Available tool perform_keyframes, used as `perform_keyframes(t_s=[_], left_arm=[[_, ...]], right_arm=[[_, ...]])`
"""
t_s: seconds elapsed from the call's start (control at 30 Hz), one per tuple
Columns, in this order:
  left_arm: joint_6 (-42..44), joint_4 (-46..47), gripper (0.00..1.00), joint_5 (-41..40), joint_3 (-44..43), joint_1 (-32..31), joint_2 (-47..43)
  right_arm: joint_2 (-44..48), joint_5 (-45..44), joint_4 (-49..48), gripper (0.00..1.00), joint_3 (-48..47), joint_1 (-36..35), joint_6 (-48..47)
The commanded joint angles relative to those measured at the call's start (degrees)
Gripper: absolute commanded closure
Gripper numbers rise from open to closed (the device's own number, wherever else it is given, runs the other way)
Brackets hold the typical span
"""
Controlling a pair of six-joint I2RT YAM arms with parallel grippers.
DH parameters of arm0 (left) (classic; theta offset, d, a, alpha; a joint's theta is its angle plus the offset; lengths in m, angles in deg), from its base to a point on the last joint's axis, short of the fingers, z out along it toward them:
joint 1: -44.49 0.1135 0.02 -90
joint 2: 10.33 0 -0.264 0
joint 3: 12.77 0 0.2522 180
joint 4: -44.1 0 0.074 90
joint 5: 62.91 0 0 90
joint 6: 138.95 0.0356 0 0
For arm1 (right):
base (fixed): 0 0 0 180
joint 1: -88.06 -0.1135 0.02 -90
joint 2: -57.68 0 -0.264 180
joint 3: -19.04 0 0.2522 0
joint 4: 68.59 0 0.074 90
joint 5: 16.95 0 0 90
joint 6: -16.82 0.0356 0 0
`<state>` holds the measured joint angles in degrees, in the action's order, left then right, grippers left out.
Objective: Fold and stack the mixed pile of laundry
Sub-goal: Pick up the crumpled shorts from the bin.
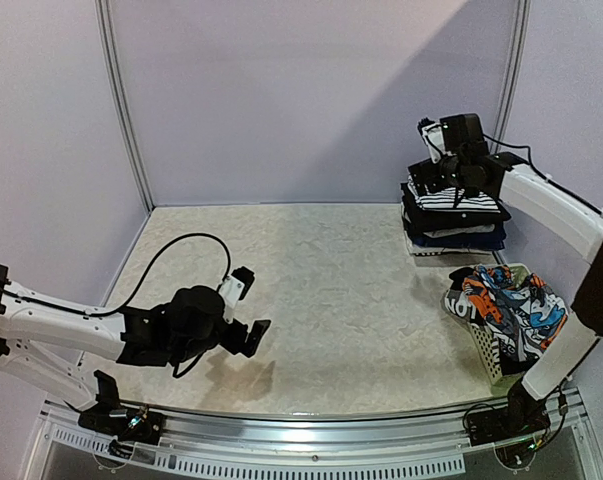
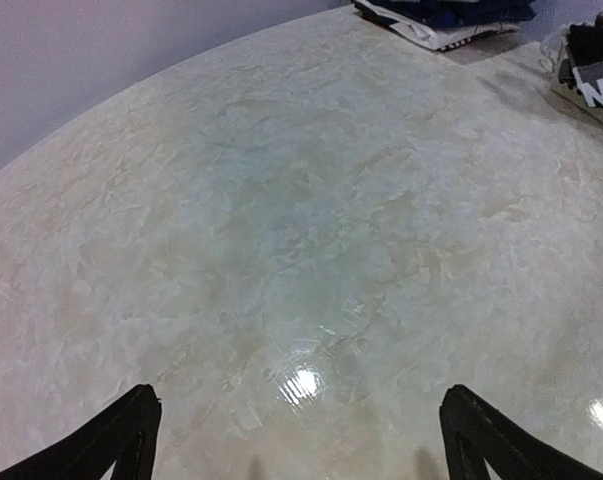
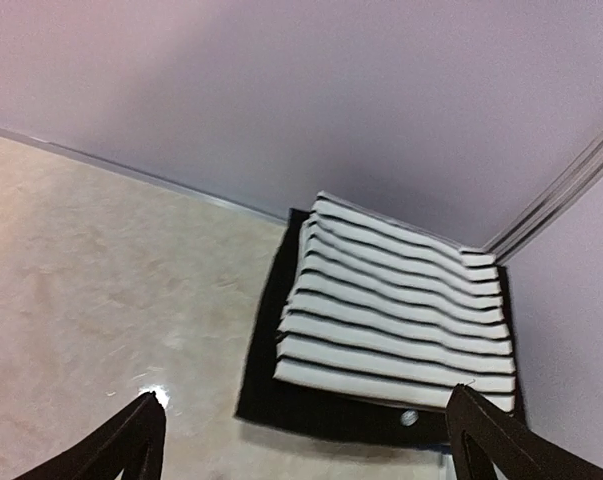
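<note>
A stack of folded garments (image 1: pixel 451 225) stands at the back right of the table. On top lies a white garment with thin black stripes (image 1: pixel 459 200) (image 3: pixel 396 310), resting on a black one (image 3: pixel 269 370). My right gripper (image 1: pixel 433 165) (image 3: pixel 306 440) hovers just above the stack, open, with nothing between its fingers. A garment with orange, blue, white and black print (image 1: pixel 511 305) fills the basket. My left gripper (image 1: pixel 249 308) (image 2: pixel 301 400) hangs open over bare table at the front left, empty.
The white lattice basket (image 1: pixel 493 352) (image 2: pixel 586 95) sits at the right, in front of the stack (image 2: pixel 441 20). Lilac walls with metal posts close the back and sides. A black cable (image 1: pixel 171 250) loops above the left arm.
</note>
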<state>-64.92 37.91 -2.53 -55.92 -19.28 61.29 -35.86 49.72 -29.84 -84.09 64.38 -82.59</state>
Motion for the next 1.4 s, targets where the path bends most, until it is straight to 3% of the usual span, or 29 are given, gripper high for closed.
perform_keyframes(t_s=[0.0,0.13,0.5,0.97,1.13,1.37], left_arm=[[1.23,-1.99,0.0,-3.27,0.54,-0.57,-2.11],[1.4,-2.18,0.01,-4.7,0.54,-0.4,-2.94],[1.11,-0.95,0.0,-6.17,-0.26,-0.04,-1.69],[-0.05,0.33,0.0,-2.27,-3.75,-0.04,4.46],[-0.71,0.86,0.01,-0.9,-4.64,-0.05,6.81],[-1.43,1.06,0.01,0.52,-5.21,-0.13,8.59]], right_arm=[[12.61,12.78,-3.56,0.01,15.23,-0.39,14.28],[22.08,13.43,-3.91,0.01,24.93,-0.61,23.58],[33.05,8.86,8.27,0.01,34.76,-0.54,33.58],[31.05,5.14,10.51,0.01,43.08,-0.58,39.64],[27.83,-3.51,11.37,0.01,42.69,-0.05,41.69],[25.59,-3.1,9.48,0.04,40.26,2.45,39.97]])
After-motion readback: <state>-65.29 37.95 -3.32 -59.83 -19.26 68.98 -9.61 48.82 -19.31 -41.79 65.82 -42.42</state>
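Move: The patterned crumpled shorts lie in the bin some 24 cm back towards the base from the right hand, about 20 cm to its right and 22 cm below. Black cloth at the bin's far left corner is roughly 13 cm back, 11 cm right and 23 cm down; the folded stack is some 10 cm ahead and 14 cm right, about 20 cm lower. From the left hand the shorts are around 62 cm right, level fore and aft, slightly below. Back towards its base goes the right arm, quickly at first, away from the stack, then down and to the right towards the shorts: about 17 cm back and 17 cm down in all. The hand rolls left side up, tips further down and swings its open fingers some 25 degrees clockwise, ending over the bin's far left corner. The empty left hand bobs up slightly, then sinks and eases right. ##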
